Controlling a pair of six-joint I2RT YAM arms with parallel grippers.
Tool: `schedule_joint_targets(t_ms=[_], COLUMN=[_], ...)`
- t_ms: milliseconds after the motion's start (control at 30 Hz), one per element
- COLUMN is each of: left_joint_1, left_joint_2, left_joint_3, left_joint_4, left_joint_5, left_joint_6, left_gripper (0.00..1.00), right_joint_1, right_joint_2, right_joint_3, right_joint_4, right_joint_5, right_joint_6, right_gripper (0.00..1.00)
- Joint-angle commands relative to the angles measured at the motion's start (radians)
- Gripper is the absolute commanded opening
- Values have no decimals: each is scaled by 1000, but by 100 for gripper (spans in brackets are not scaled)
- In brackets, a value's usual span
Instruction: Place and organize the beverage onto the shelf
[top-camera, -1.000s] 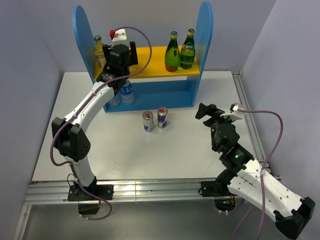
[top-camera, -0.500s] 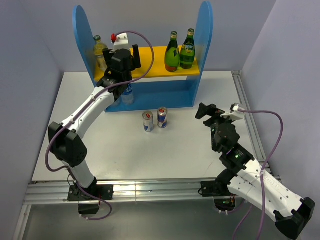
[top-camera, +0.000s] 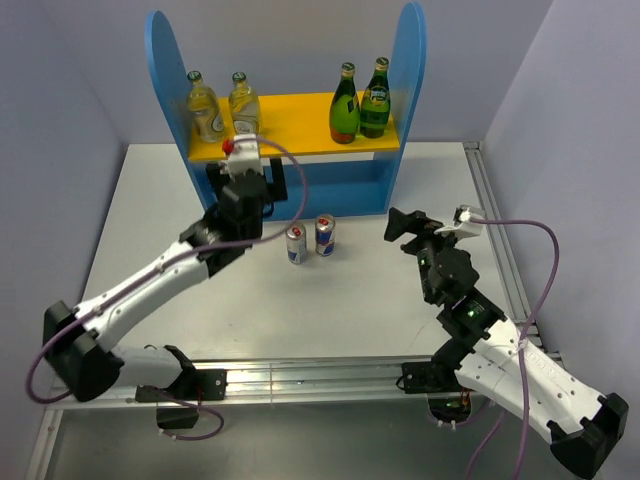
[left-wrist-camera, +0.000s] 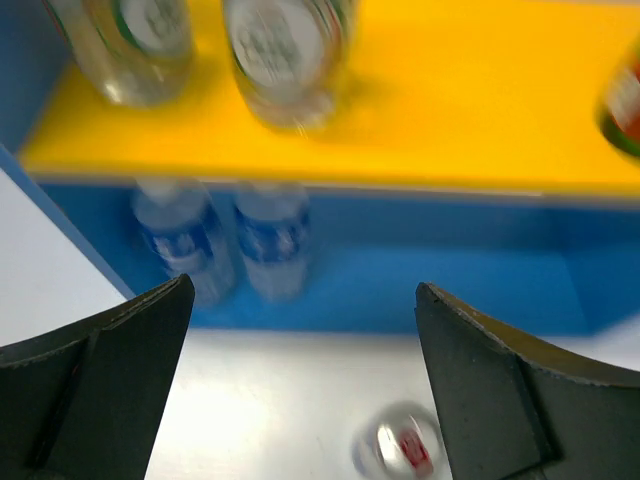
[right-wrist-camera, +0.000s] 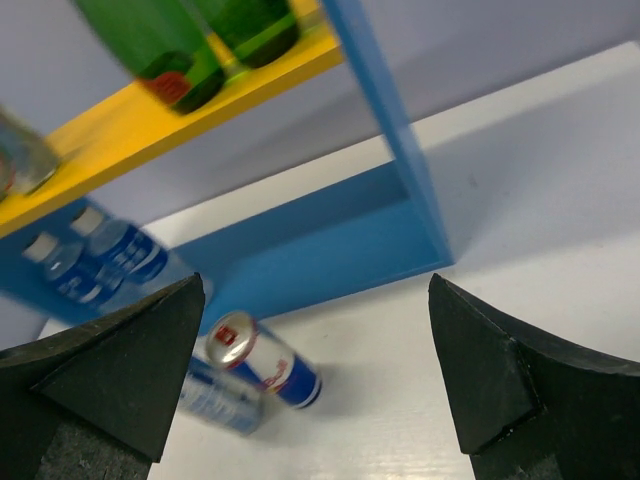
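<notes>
The shelf (top-camera: 290, 135) stands at the back of the table. Its yellow upper board (left-wrist-camera: 460, 100) holds two clear bottles (top-camera: 205, 100) (top-camera: 243, 100) on the left and two green bottles (top-camera: 344, 105) (top-camera: 376, 98) on the right. Two water bottles (left-wrist-camera: 185, 240) (left-wrist-camera: 270, 240) stand on the blue base. Two cans (top-camera: 296, 243) (top-camera: 325, 235) stand upright on the table in front of the shelf. My left gripper (top-camera: 247, 178) (left-wrist-camera: 300, 350) hangs open and empty before the shelf's lower left. My right gripper (top-camera: 408, 222) (right-wrist-camera: 315, 370) is open and empty, right of the cans (right-wrist-camera: 265, 365).
The white table (top-camera: 330, 300) is bounded by grey walls at the left, back and right, with a metal rail (top-camera: 300, 375) along the near edge. The shelf's right side panel (right-wrist-camera: 385, 130) stands just ahead of my right gripper.
My left gripper let go of the second clear bottle on the upper board, opened wider, and drew back from the shelf. The right gripper edged slightly left.
</notes>
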Motion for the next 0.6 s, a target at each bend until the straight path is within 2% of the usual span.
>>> schedule_joint_targets(t_ms=[0,67,100,133,200,300,467,567], left_joint_1=[-126,-168,-201,-218,-247,-251,-249,-234], left_joint_2=[-131,-200,-220,-240,-264,-196,59,196], left_joint_3=[-192,-291,-399,-453,-579,-686,-682,-644], left_joint_4=[5,23,47,134,190,351,584,662], left_joint_5=[-37,0,39,59,86,135,127,156], left_joint_6=[-129,-193,-204,-210,-256,-278,-232,-204], left_gripper=[99,99,99,99,99,99,99,99], right_joint_1=[5,8,13,19,50,59,67,77], right_joint_2=[7,27,40,54,99,137,247,278], right_joint_3=[-30,-36,-36,-33,-15,-13,-5,-8], right_joint_4=[132,200,212,215,203,222,249,263], right_joint_5=[-195,-307,-353,-346,-306,-321,-340,-326], right_joint_6=[-49,-90,-96,-110,-115,-122,-130,-132], right_gripper=[100,100,100,100,100,100,100,100])
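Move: The left can stands on the table some 10 cm to the left hand's right, about 4 cm back and 26 cm below. The right can stands 7 cm to the right of the left can and 2 cm farther out; the clear bottle on the upper shelf is about 15 cm ahead of the left hand, 2 cm left and 2 cm higher. From the right hand, the right can lies about 9 cm ahead, 16 cm left and 21 cm below, with the left can 7 cm left of the right can and 2 cm nearer. Down to the left can from the shelf comes the empty left hand: it first pulls back some 10 cm, then plunges, about 25 cm lower in all, drifting right while its open fingers tip down and swing clockwise. Meanwhile the right hand, also open, heads left and somewhat down towards the right can, turning counter-clockwise. Neither touches a can. ##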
